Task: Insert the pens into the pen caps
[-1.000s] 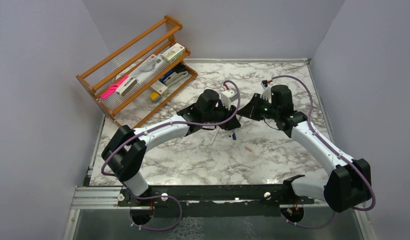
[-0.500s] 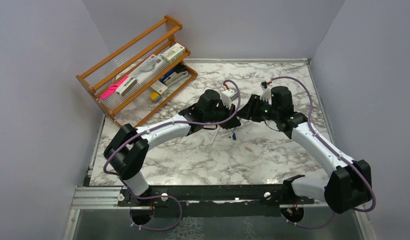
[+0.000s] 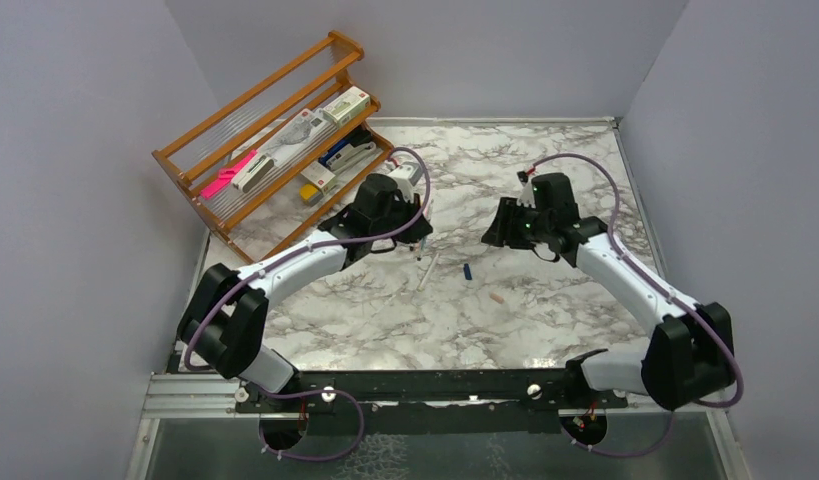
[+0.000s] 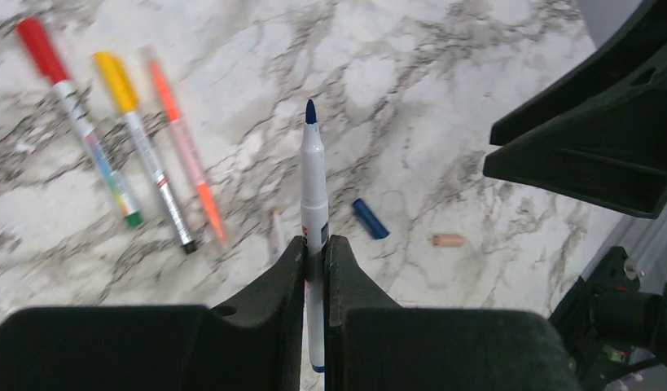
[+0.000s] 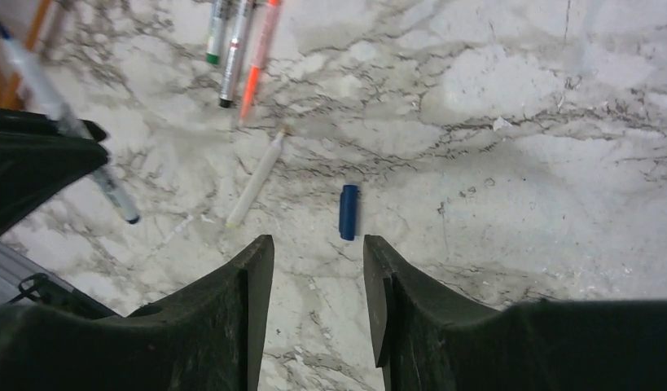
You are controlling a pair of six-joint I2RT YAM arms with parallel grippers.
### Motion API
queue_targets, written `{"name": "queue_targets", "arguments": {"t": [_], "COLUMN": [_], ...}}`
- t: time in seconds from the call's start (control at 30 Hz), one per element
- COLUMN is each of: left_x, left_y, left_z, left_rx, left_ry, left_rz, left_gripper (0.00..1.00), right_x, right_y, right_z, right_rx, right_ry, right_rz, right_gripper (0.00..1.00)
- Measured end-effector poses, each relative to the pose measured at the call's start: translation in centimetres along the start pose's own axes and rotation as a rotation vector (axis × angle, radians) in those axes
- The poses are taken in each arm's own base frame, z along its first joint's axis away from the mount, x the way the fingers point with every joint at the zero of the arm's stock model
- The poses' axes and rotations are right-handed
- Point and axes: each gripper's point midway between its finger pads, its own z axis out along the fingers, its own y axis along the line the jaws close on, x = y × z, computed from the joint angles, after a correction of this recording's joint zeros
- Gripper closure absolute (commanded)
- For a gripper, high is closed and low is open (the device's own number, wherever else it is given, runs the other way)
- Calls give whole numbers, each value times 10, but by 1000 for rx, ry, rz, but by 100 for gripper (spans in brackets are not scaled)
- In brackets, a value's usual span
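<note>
My left gripper [image 4: 315,244] is shut on a white pen [image 4: 313,183] whose dark blue tip points away from the camera; it hangs above the marble. The same pen [image 5: 61,114] shows at the left of the right wrist view. A dark blue pen cap [image 4: 370,218] [image 5: 348,212] [image 3: 467,271] lies on the table, with a pale pink cap [image 4: 448,240] [image 3: 496,297] to its right. My right gripper [image 5: 318,252] stands open and empty just short of the blue cap. A red-capped pen [image 4: 73,118], a yellow-capped pen [image 4: 142,147] and an orange pen [image 4: 187,155] lie side by side. One white pen [image 5: 255,179] lies alone.
A wooden rack [image 3: 275,140] with stationery boxes and a pink bar stands at the back left. Grey walls close the table on three sides. The black rail with the arm bases runs along the near edge.
The two grippers were close together and have drawn apart. The left arm swung left and back with the pen. The right gripper opened and moved down.
</note>
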Motion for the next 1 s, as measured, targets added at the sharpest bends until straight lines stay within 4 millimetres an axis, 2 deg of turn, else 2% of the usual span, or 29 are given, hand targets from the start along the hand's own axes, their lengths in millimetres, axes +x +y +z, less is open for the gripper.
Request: {"name": "queue_targets", "arguments": {"t": [0.07, 0.17, 0.3, 0.4, 0.7, 1.0], "left_x": [4, 14, 19, 17, 16, 15], "left_y": [17, 33, 36, 36, 36, 39], "left_z": [-6, -12, -16, -19, -22, -22], "left_rx": [-48, -96, -114, -114, -119, -125], "left_ry": [1, 16, 29, 23, 20, 18], "left_rz": [-33, -65, -77, -78, -79, -81], "left_gripper": [100, 100, 100, 100, 100, 100], "right_x": [11, 35, 53, 60, 92, 110], "right_y": [-9, -23, -28, -30, -40, -43], "right_z": [11, 24, 30, 36, 55, 65], "right_rx": [31, 73, 91, 97, 111, 102], "right_ry": [68, 178, 250, 283, 393, 450], "right_rz": [-7, -15, -35, -45, -34, -24], "right_gripper": [62, 75, 90, 95, 99, 99]}}
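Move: The blue cap lies about 13 cm below the right fingertips, some 4 cm to their left and 2 cm nearer the base. The uncapped white pen lies about 8 cm to the left of that cap and level with it; the orange cap is some 6 cm to the blue cap's right and 5 cm nearer the base. From the left hand, which still holds the blue-tipped pen, the blue cap is roughly 8 cm right, 3 cm back and 16 cm down. Towards the blue cap the right hand sinks quickly, about 12 cm, drawing back some 4 cm as its fingers tip roughly 25 degrees steeper. On the way they close from half open to shut on nothing, the tips ending low beside the cap's near right side. The left hand keeps its grip on the blue-tipped pen, carries it about 4 cm left and 2 cm down, away from the cap, then holds there. ##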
